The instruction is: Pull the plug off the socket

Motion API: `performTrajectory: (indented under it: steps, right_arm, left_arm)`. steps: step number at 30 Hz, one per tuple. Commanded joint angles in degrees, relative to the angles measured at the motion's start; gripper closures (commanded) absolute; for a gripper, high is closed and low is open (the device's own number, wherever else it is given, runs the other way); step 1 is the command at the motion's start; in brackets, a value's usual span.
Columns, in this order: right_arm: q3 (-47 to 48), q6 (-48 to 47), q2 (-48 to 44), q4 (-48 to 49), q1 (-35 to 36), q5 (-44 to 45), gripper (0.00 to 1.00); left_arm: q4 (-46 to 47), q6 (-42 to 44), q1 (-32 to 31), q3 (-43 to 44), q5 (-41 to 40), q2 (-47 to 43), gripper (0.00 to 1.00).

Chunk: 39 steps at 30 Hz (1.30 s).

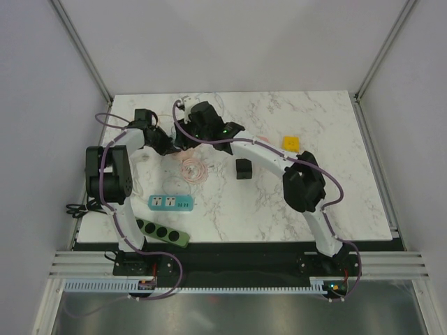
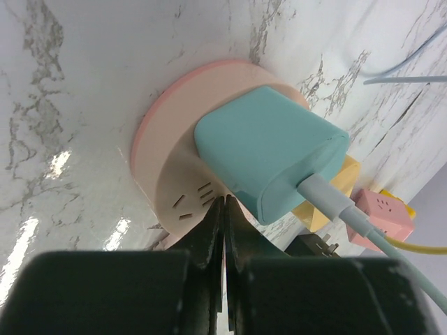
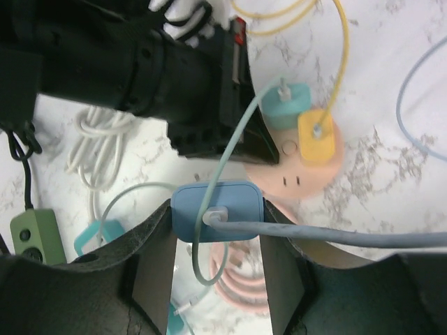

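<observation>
A round pink socket (image 2: 167, 174) lies on the marble table with a teal plug (image 2: 269, 157) in it. A yellow plug (image 3: 316, 136) sits beside the teal plug (image 3: 286, 105) in the same socket (image 3: 300, 178). My left gripper (image 2: 225, 204) is shut, its tips pressing on the socket's top face. Away from the socket and above a pink coil, my right gripper (image 3: 216, 213) is shut on a blue plug (image 3: 216, 206) with a grey cable. In the top view both grippers, left (image 1: 167, 143) and right (image 1: 183, 129), meet at the table's back left and hide the socket.
A coiled pink cable (image 1: 193, 169), a black cube (image 1: 242, 169) and a yellow block (image 1: 291, 143) lie mid-table. A teal power strip (image 1: 171, 203) and a green one (image 1: 162, 232) sit at the front left. A pink square socket (image 2: 380, 209) lies behind.
</observation>
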Motion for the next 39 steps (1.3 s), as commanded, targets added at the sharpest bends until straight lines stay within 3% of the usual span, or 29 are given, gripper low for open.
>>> performTrajectory:
  steps: [1,8,16,20,28,33,39]
  right_arm:
    - [-5.2,-0.1,-8.3,0.3,-3.8,-5.8,1.00]
    - [-17.0,-3.1,-18.7,-1.3,-11.2,-19.7,1.00]
    - [-24.3,-6.4,-23.4,-5.9,-15.9,-21.6,1.00]
    - [-24.7,-6.5,-22.8,-9.0,-16.2,-15.0,0.98]
    - [-24.2,-10.9,-21.1,-20.2,-16.3,10.1,0.98]
    - [-24.3,-11.7,-18.8,-21.5,-16.3,14.8,0.92]
    - [-21.0,-11.4,-13.7,-21.1,-16.3,13.0,0.86]
  left_arm:
    - [-1.5,3.5,-0.1,-1.0,-3.9,-2.6,0.98]
    - [-1.5,3.2,-0.2,-1.5,-2.5,-3.2,0.98]
    - [-0.9,3.5,0.3,-1.7,-2.0,-4.0,0.98]
    - [-0.9,3.7,0.4,-1.9,-2.0,-4.1,0.98]
    - [-0.8,3.4,0.5,-2.1,-1.3,-3.7,0.98]
    - [-0.4,3.2,0.5,-2.4,-1.0,-3.7,0.98]
    - [-0.1,3.2,0.5,-2.6,-1.0,-3.8,0.98]
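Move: The right hand already holds the blue plug in the air. The black block, near where it heads, lies about 25 cm right, 5 back and 13 below; the pink block some 31 cm right and 4 ahead, the yellow block 42 right and 4 ahead, both as low. The left fingertips are at the round pink socket, its middle 2 cm ahead and 3 right; its teal plug stands 5 cm ahead, 1 right. The right hand carries the blue plug about 25 cm right, finally sinking, while the left stays at the socket. ##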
